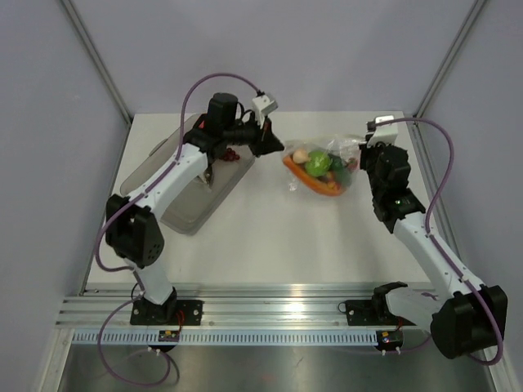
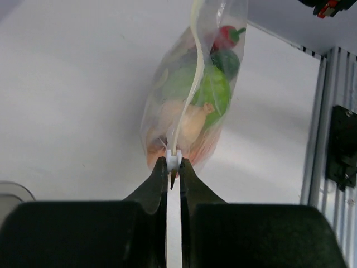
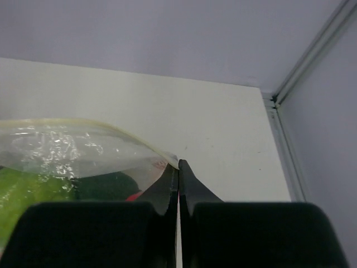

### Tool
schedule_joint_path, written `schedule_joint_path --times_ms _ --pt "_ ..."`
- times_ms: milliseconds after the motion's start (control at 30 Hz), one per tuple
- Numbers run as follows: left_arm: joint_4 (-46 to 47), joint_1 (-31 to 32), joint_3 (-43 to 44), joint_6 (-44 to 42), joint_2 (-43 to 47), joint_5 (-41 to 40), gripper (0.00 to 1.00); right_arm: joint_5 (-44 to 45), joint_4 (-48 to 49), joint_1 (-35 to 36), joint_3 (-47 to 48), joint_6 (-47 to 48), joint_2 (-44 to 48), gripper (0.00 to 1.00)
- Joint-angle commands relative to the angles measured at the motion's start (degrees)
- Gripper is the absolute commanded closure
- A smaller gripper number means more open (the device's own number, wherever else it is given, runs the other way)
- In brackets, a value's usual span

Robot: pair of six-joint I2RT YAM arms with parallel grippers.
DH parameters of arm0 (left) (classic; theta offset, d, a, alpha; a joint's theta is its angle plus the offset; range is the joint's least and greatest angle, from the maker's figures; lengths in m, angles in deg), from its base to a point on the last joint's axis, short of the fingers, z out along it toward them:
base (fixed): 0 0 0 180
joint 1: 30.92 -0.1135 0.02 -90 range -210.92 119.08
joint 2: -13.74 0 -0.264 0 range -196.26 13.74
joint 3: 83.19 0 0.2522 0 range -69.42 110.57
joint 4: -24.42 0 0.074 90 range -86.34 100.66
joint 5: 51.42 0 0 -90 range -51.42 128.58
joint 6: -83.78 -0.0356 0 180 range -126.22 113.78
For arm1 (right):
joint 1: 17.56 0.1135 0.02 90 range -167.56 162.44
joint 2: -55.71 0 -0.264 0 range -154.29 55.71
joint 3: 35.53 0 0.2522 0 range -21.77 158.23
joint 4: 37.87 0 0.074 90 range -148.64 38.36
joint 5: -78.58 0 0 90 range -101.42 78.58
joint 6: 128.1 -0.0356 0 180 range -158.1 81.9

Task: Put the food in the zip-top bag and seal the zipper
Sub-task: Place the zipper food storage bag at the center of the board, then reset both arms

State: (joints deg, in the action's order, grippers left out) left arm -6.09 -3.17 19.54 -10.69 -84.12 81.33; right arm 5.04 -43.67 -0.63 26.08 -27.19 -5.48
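Note:
The zip-top bag (image 1: 321,167) hangs over the table's middle right, with the food inside it: green lime (image 2: 215,92), red chili (image 2: 226,34), pale onion (image 2: 189,120) and an orange piece (image 1: 320,184). My left gripper (image 2: 173,167) is shut on a small white slider (image 2: 173,159) at the bag's left end, where the zipper (image 2: 192,84) runs away from the fingertips. My right gripper (image 3: 178,164) is shut on the bag's (image 3: 72,148) right corner, at the end of the zipper strip (image 3: 111,127). From above, the left gripper (image 1: 280,149) and the right gripper (image 1: 359,159) stand at opposite ends of the bag.
A clear grey tray (image 1: 192,208) lies at the left under the left arm, with a small dark-red thing (image 1: 233,153) near its far end. The table's right edge and frame post (image 3: 284,89) are close to the right gripper.

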Motion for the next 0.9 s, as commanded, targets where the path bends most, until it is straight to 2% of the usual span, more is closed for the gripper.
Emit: schedule_joint_path --times_ms 0,100,133,167,200,233,267,300,333,367,433,467,567,667,867 --pt "4.45 -0.15 13.03 1.30 -5.73 -0.11 1.00 -0.38 7.76 -4.70 6.45 2.44 -2.43 1.00" --pt "4.98 -0.15 17.72 2.27 -9.44 1.29 1.00 -1.52 7.51 -5.15 6.47 3.67 -2.45 1.00" --pt "5.50 -0.15 18.17 2.62 -9.54 2.16 0.97 -2.57 6.89 -5.15 5.94 3.24 -1.23 0.96" --pt "5.59 -0.24 17.65 2.89 -9.54 2.26 0.83 -4.24 6.10 -5.15 5.24 1.58 -0.26 0.90" --pt "5.77 -0.24 16.51 3.15 -9.28 2.17 0.63 -8.17 4.09 -5.15 3.05 0.34 0.97 0.79" --pt "6.90 -0.24 13.37 3.50 -7.88 0.87 0.40 -10.90 2.60 -5.06 1.64 -0.89 3.94 0.65" --pt "7.34 -0.24 11.25 4.11 -6.91 0.42 0.16 -15.54 1.10 -5.15 0.23 -3.25 5.62 0.41" --pt "7.96 -0.24 9.40 4.12 -5.94 0.07 0.04 -16.20 -0.92 -5.06 -3.09 -4.92 9.21 0.33" --pt "9.44 -0.24 5.47 4.03 -3.41 -0.81 0.01 -17.77 -1.63 -5.15 -4.86 -6.68 11.16 0.20" --pt "9.98 -0.24 4.03 4.20 -2.34 -1.51 0.01 -18.05 -2.42 -5.15 -6.53 -8.70 12.92 0.02" --pt "9.11 -0.24 2.18 4.12 0.03 -3.27 0.01 -15.26 -5.75 -5.15 -9.36 -10.56 18.02 0.01" --pt "8.32 -0.15 1.39 4.21 2.22 -4.32 0.01 -10.98 -7.68 -5.06 -9.27 -13.61 19.34 0.01" --pt "4.98 -0.06 -0.54 5.95 6.87 -7.75 0.01 -3.23 -17.78 -5.15 -4.81 -18.37 21.37 0.00" --pt "3.75 0.11 -5.44 8.33 13.11 -11.97 0.01 3.80 -32.25 -5.15 5.10 -24.61 18.57 0.01" --pt "3.92 0.55 -18.72 11.77 26.74 -21.72 0.01 6.73 -49.51 -5.15 14.54 -35.33 9.43 0.01"
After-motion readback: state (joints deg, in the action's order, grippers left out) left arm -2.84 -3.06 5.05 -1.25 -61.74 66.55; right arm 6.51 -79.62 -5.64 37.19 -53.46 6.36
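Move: The left hand holds one end of the zipper bag and the right the other. The bag's filled middle hangs some 11 cm right of the left hand, 10 cm left of the right, level fore-and-aft and about 7 cm below both. The clear patch of board meant for it lies roughly 10 cm ahead and 17 cm below, about 8 cm right of the left hand and 13 cm left of the right. The tray's middle is about 25 cm left of the left hand, 5 cm ahead, 17 cm lower. Both hands let go of the bag's ends, fingers opening wide at the crest of a forward-and-up swing over the board: left about 5 cm forward, right only 2 cm, shifting slightly right. Then both draw back about 10 cm; the left also goes left, dipping then rising, while the right dips and rolls its left side up some 20 degrees. ##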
